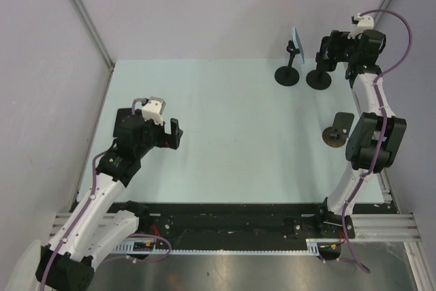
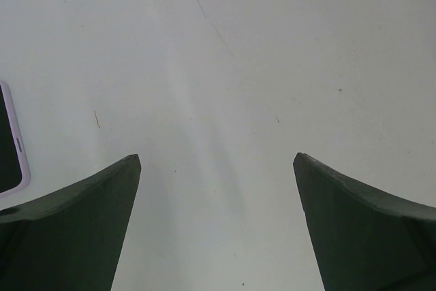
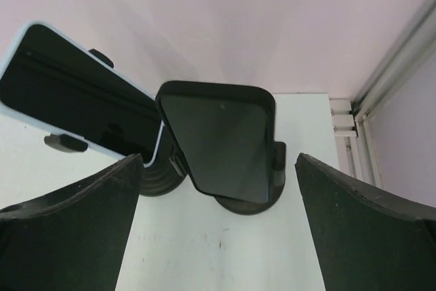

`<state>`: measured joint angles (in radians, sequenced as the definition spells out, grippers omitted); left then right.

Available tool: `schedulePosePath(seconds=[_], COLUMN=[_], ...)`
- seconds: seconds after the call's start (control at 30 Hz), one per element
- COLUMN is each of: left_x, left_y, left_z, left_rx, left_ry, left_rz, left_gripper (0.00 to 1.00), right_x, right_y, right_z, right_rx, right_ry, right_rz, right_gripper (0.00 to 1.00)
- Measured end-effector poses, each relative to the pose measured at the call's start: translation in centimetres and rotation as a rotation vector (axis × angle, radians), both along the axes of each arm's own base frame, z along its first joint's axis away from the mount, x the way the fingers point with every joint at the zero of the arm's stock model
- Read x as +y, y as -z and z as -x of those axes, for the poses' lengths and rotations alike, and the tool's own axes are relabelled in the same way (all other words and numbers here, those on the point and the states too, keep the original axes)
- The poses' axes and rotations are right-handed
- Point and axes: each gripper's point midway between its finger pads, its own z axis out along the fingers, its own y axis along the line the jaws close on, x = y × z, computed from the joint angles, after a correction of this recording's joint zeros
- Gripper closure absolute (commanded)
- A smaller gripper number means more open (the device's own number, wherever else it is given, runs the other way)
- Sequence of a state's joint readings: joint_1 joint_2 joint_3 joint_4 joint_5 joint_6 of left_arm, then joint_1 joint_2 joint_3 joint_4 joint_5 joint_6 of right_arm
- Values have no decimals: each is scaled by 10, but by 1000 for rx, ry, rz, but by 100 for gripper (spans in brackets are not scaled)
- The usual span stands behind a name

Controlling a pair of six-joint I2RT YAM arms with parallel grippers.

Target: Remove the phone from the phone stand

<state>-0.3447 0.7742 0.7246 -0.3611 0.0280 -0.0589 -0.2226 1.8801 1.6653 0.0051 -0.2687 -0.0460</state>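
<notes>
A black phone (image 3: 221, 141) leans upright on a round black phone stand (image 3: 248, 202) near the back wall. My right gripper (image 3: 218, 157) is open just in front of it, one finger on each side and neither touching it. From above, the right gripper (image 1: 325, 54) is to the right of that stand's base (image 1: 318, 79) and partly hides the phone. A second phone in a light blue case (image 3: 75, 110) sits on the neighbouring stand (image 1: 287, 76) to the left. My left gripper (image 1: 174, 134) is open over bare table at the left, holding nothing (image 2: 216, 157).
A third stand (image 1: 334, 137) with a brownish base is partly hidden behind the right arm's elbow. A pale-cased phone (image 2: 10, 142) lies flat on the table at the left edge of the left wrist view. The back wall and right frame post (image 3: 381, 80) are close behind the stands.
</notes>
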Motion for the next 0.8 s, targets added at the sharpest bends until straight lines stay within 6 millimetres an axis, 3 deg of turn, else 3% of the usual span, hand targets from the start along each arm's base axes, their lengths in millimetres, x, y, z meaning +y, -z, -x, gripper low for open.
schedulePosePath(seconds=[0.27, 0.57, 0.73, 0.8], left_x=[3, 6, 6, 6], left_y=[16, 29, 30, 30], left_z=[-5, -10, -10, -11], left_rx=[43, 82, 83, 85], left_ry=[-13, -32, -32, -32], left_rz=[-41, -69, -77, -77], left_gripper=[0, 0, 0, 0], right_x=[15, 3, -1, -1], right_y=[25, 52, 45, 42], right_z=[-32, -45, -49, -50], right_rx=[32, 72, 38, 29], right_ry=[13, 107, 170, 182], right_rz=[28, 51, 71, 75], right_gripper=[0, 0, 2, 10])
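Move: The black-cased phone, clamped upright in the far right stand, is about 8 cm ahead of my right hand, roughly 1 cm left and 4 cm lower. The blue-rimmed phone on its stand is some 10 cm to the left of it and level with it in reach. The empty stand is about 11 cm back and 5 cm right of my right hand, some 8 cm lower. From my left hand the black-cased phone is roughly 36 cm ahead, 55 cm right and slightly higher. I bring my open right hand about 5 cm forward and 4 cm down onto the black-cased phone, dipping a little lower before easing back up, and turn it some 10 degrees clockwise so the fingers come to either side of the phone's edges. The fingers stay wide open. Meanwhile my open left hand sinks about 3 cm over bare table. ##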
